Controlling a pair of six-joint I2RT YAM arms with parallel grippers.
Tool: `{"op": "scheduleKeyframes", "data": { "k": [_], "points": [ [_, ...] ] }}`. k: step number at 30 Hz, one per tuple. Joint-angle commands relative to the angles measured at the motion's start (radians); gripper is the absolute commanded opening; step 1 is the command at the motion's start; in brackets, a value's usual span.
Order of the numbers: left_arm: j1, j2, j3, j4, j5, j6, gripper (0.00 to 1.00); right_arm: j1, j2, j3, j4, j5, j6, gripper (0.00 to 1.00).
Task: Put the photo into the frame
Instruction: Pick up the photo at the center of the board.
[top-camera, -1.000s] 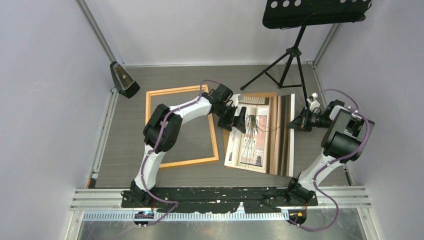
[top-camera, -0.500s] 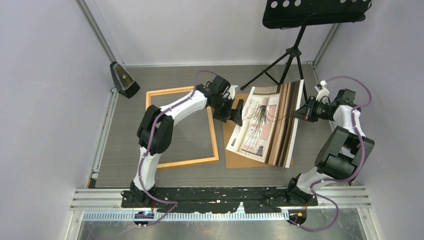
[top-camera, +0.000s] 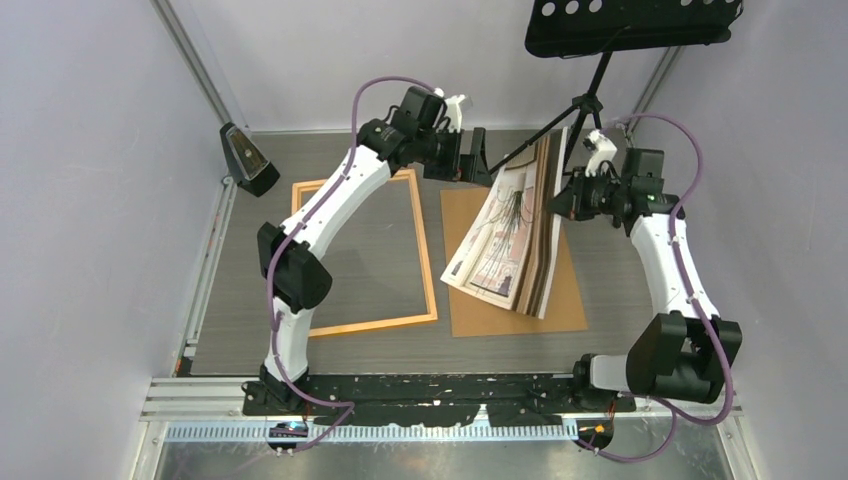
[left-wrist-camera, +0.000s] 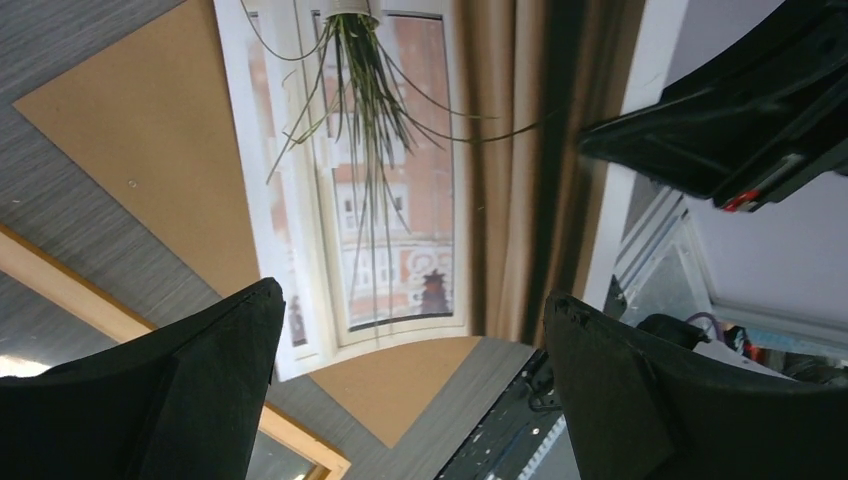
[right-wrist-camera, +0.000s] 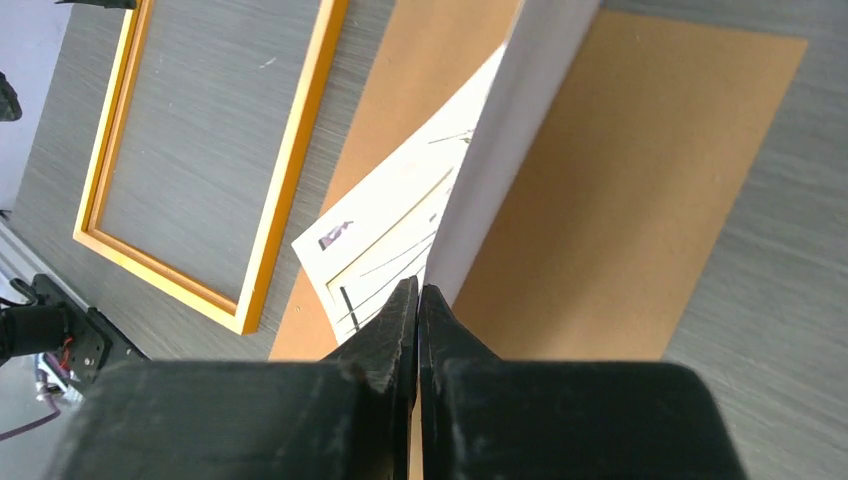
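Note:
The photo (top-camera: 505, 235), a print of a window with curtains and a spiky plant, stands steeply tilted over the brown backing board (top-camera: 560, 300), its lower edge near the board. My right gripper (top-camera: 558, 205) is shut on the photo's raised edge. In the right wrist view the closed fingertips (right-wrist-camera: 416, 290) pinch the sheet, and its white back (right-wrist-camera: 530, 110) shows. My left gripper (top-camera: 478, 165) hangs open at the back, beside the photo's upper left. The print (left-wrist-camera: 380, 200) fills the view between its spread fingers (left-wrist-camera: 230, 340). The orange frame (top-camera: 427, 262) lies flat to the left.
A black music stand on a tripod (top-camera: 585, 110) is at the back right, close behind the raised photo. A small dark wedge-shaped object (top-camera: 245, 160) sits at the back left corner. Walls close in both sides, and the metal base rail (top-camera: 440, 395) runs along the near edge.
The right gripper has risen and moved toward the back, keeping the photo steep. The left arm has lifted and moved toward the back, still open.

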Motion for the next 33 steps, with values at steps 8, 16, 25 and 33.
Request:
{"op": "scheduleKeyframes", "data": {
  "k": [8, 16, 25, 33],
  "points": [
    [-0.002, -0.08, 0.073, 0.081, -0.01, -0.213, 0.99, 0.28, -0.035, 0.103, 0.147, 0.264, 0.138, 0.06],
    [0.002, -0.058, 0.067, 0.123, 0.021, -0.302, 0.99, 0.408, -0.009, 0.137, 0.158, 0.36, 0.127, 0.06],
    [0.056, -0.149, -0.022, 0.106, 0.0, -0.283, 1.0, 0.467, -0.039, 0.163, 0.101, 0.373, 0.123, 0.06],
    [0.093, -0.235, -0.103, 0.093, -0.002, -0.239, 1.0, 0.467, -0.108, 0.173, -0.026, 0.461, 0.098, 0.06]
  ]
}}
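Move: Over the board, the right hand already pinches the photo's right edge; the photo's middle lies about 8 cm to its left, 3 cm back and 8 cm lower. The frame's middle, on the table, is some 43 cm left, 3 cm back and 17 cm below that hand. From the empty left hand, the photo's middle is about 8 cm right, 8 cm back and 12 cm below, and the board's about 10 cm right, 10 cm back and 21 cm below. Sweeping the pinched edge about 11 cm left across the board towards the frame, the right hand also climbs some 4 cm, keeps its grip, and stalls near the end. The left hand, wide open and empty, rises about 6.5 cm, tilting its fingers up some 15 degrees, then draws about 4.5 cm left ahead of the photo. ##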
